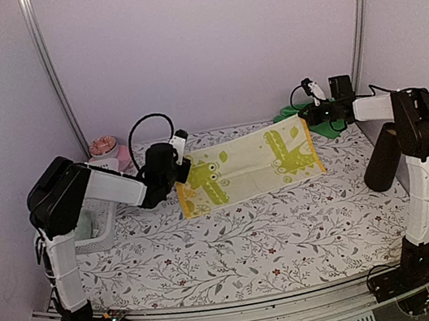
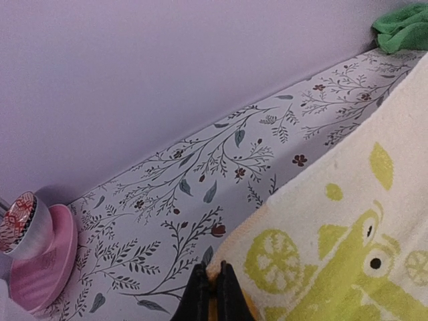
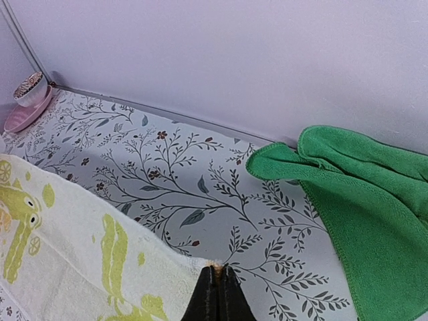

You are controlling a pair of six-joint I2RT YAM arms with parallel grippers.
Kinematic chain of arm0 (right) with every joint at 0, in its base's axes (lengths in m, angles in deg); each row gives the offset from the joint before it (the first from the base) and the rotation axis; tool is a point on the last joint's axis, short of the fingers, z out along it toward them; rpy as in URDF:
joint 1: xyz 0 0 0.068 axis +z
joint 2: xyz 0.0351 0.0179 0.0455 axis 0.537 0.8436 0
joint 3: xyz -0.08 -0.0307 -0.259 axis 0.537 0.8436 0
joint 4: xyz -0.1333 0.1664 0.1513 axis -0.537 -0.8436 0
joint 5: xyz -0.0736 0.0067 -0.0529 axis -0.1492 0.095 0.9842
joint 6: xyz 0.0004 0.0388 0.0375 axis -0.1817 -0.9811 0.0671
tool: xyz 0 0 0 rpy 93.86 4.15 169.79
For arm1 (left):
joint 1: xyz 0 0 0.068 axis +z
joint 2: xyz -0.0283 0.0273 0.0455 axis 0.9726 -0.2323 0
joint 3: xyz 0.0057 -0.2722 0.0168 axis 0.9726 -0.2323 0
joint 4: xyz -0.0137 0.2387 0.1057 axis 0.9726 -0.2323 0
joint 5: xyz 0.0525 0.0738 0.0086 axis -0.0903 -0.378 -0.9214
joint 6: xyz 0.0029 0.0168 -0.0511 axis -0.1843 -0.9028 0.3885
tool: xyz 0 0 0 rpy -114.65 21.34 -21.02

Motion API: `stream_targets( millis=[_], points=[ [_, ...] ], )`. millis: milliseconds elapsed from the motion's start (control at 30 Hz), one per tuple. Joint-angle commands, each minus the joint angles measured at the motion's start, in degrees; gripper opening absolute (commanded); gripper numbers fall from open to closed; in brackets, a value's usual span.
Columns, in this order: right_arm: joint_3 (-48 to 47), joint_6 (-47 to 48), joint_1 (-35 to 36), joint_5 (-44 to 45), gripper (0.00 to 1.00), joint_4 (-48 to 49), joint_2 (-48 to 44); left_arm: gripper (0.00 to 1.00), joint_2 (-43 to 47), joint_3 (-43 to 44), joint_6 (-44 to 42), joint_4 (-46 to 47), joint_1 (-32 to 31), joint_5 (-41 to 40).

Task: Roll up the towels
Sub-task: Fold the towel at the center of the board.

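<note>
A pale towel with yellow-lime markings is stretched out flat across the middle of the floral table. My left gripper is shut on its far left corner, and the towel spreads away to the right. My right gripper is shut on the far right corner of the same towel. A plain green towel lies crumpled at the back right by the wall, just behind the right gripper. In the top view the left gripper sits at the towel's left edge.
A pink bowl holding a small patterned cup stands at the back left corner. A white mesh basket sits at the left edge under the left arm. A dark cylinder stands at the right by the right arm.
</note>
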Motion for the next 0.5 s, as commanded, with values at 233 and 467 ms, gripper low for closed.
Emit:
stream_targets(
  millis=[233,467],
  points=[
    [5.8,5.5,-3.8,-10.0,0.02,1.0,-4.8,0.0,10.1,-11.2,0.9,6.4,0.1,7.6],
    [8.1,11.5,-4.3,-14.0,0.02,-3.9,-7.1,0.0,12.6,-14.6,0.8,6.0,-0.6,12.0]
  ],
)
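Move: Each hand already holds one far corner of the patterned towel in the air. From the left hand, the near left corner lies some 12 cm back, 3 cm to its left and 10 cm below; the white basket is level with the hand, about 30 cm to its left. From the right hand, the near right corner is roughly 12 cm back, 2 cm to its right and 13 cm below, with the green towel 14 cm ahead and 6 cm right, and the dark cylinder 16 cm back and 15 cm right. Draw both grippers back together, fingers kept shut on the far corners, carrying the raised edge towards the near edge on the table. Bring the left about 5 cm back, dipping slightly and then rising to end 2 cm higher. Bring the right some 3.5 cm back and a little to its right, sinking slightly. Turn the left clockwise and the right counter-clockwise. ##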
